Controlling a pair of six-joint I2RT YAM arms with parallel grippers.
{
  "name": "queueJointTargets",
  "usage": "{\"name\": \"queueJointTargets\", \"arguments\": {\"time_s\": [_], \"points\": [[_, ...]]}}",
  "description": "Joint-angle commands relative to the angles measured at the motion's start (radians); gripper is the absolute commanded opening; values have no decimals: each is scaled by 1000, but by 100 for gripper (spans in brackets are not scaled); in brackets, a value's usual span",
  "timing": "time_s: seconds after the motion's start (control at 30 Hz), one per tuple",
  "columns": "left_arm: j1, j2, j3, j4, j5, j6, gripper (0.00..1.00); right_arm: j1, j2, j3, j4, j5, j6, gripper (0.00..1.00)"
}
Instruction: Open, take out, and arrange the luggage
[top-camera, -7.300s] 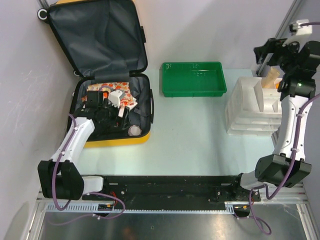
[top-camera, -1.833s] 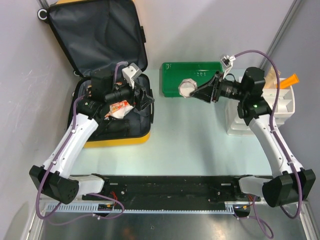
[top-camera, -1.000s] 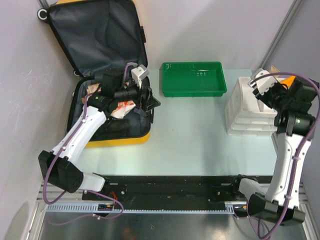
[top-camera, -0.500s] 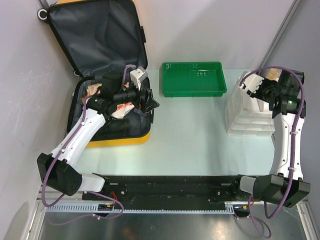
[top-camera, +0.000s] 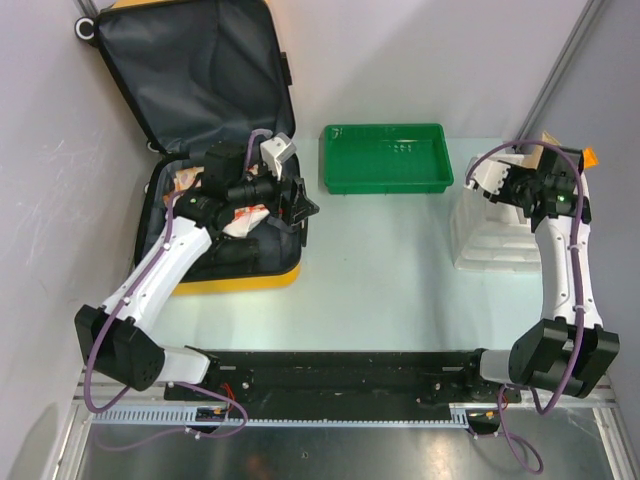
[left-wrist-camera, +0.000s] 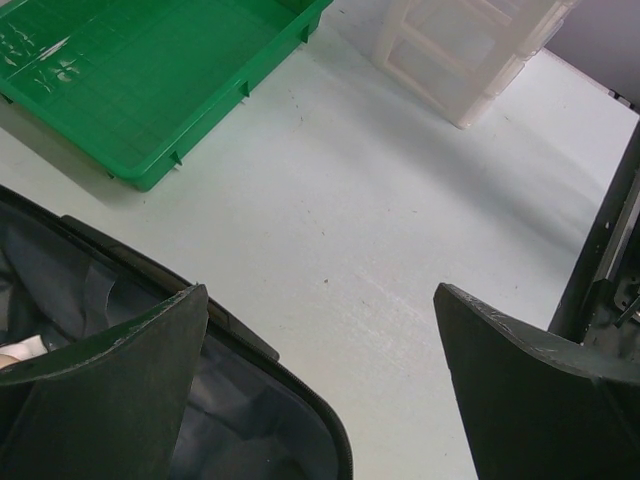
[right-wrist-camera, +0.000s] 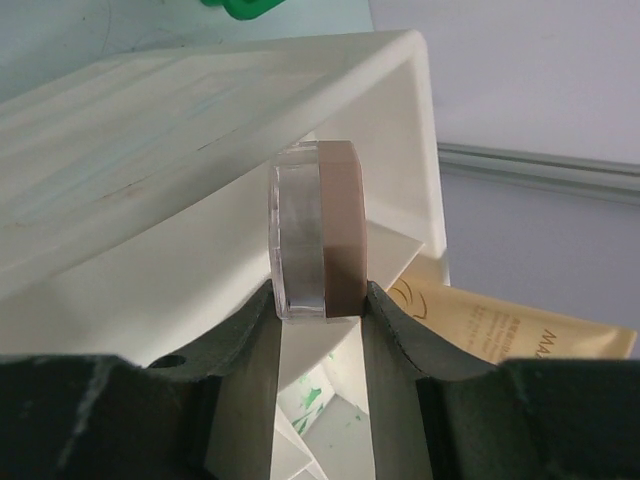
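Observation:
The luggage (top-camera: 190, 70), a yellow hard-shell suitcase with dark grey lining, lies open at the far left with its lid propped up; packets and small items fill its lower shell (top-camera: 235, 255). My left gripper (top-camera: 300, 200) hovers open over the shell's right rim (left-wrist-camera: 270, 420), and nothing sits between its fingers (left-wrist-camera: 320, 295). My right gripper (right-wrist-camera: 318, 300) is shut on a small clear jar with a brown cap (right-wrist-camera: 315, 230). It holds the jar over the white compartmented organizer (right-wrist-camera: 200, 150) at the right (top-camera: 520, 185).
A green tray (top-camera: 385, 160) stands at the back centre, also in the left wrist view (left-wrist-camera: 150, 70). The white organizer (top-camera: 495, 225) stands at the right with a tan packet (right-wrist-camera: 500, 325) in a back compartment. Grey walls close in on the left and far right.
My right arm has swung back over the organizer with the jar and turned its wrist. The left arm has risen and moved over to the suitcase's right rim.

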Motion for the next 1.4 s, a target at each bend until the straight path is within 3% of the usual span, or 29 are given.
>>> {"name": "queueJointTargets", "arguments": {"time_s": [0.0, 0.1, 0.13, 0.2, 0.23, 0.4, 0.6, 0.83, 1.03, 1.17, 1.37], "points": [[-5, 0, 24, 23, -12, -32, 100, -2, 6, -25, 96, 31, -41, 0], [-5, 0, 22, 23, -14, -34, 100, -3, 3, -40, 101, 23, -40, 12], [-5, -1, 22, 23, -14, -32, 100, -3, 3, -40, 90, 20, -43, 23], [-5, 0, 22, 23, -12, -31, 100, -5, -1, -40, 81, 12, -41, 31], [-5, 0, 22, 24, -14, -32, 100, -3, -2, -40, 72, 9, -41, 40], [-5, -6, 17, 23, -32, -26, 100, -14, -40, -40, -14, -34, -66, 65], [-5, -15, 10, 21, -46, -19, 100, -32, -92, -40, -100, -75, -100, 85], [-3, -29, -7, 21, -48, -16, 100, -103, -178, -40, -213, -217, -95, 90], [18, -40, -18, 21, -57, -26, 100, -146, -214, -17, -132, -339, 202, 89], [45, -35, -15, 15, -71, -43, 100, -120, -197, 27, -65, -334, 448, 89], [130, -34, -21, 10, -84, -63, 100, 32, -151, 93, -68, -305, 739, 89]]}}
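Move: The right hand, fingers pointing forward and down, holds a round pink-topped jar inside the rim of the white drawer cabinet's open top; the spot for it in the far left compartment is about 2 cm ahead, 0 cm sideways and 3 cm down. The brown box stands some 5 cm ahead and 6 cm right, the green tray roughly 10 cm ahead, 27 cm left and 24 cm lower. From the left hand, that spot lies about 7 cm ahead, 44 cm right and 3 cm lower. The right hand sinks another 1.5 cm or so into the compartment and opens wide to let go of the jar, then draws back about 7 cm out of the cabinet top, rising as it goes, and near the end swings some 4 cm left, still rising, while rolling about 30 degrees so that its left side lifts. Only late on does the empty left hand, still wide open, set off about 4 cm left and forward over the open suitcase, turning slightly counter-clockwise. ##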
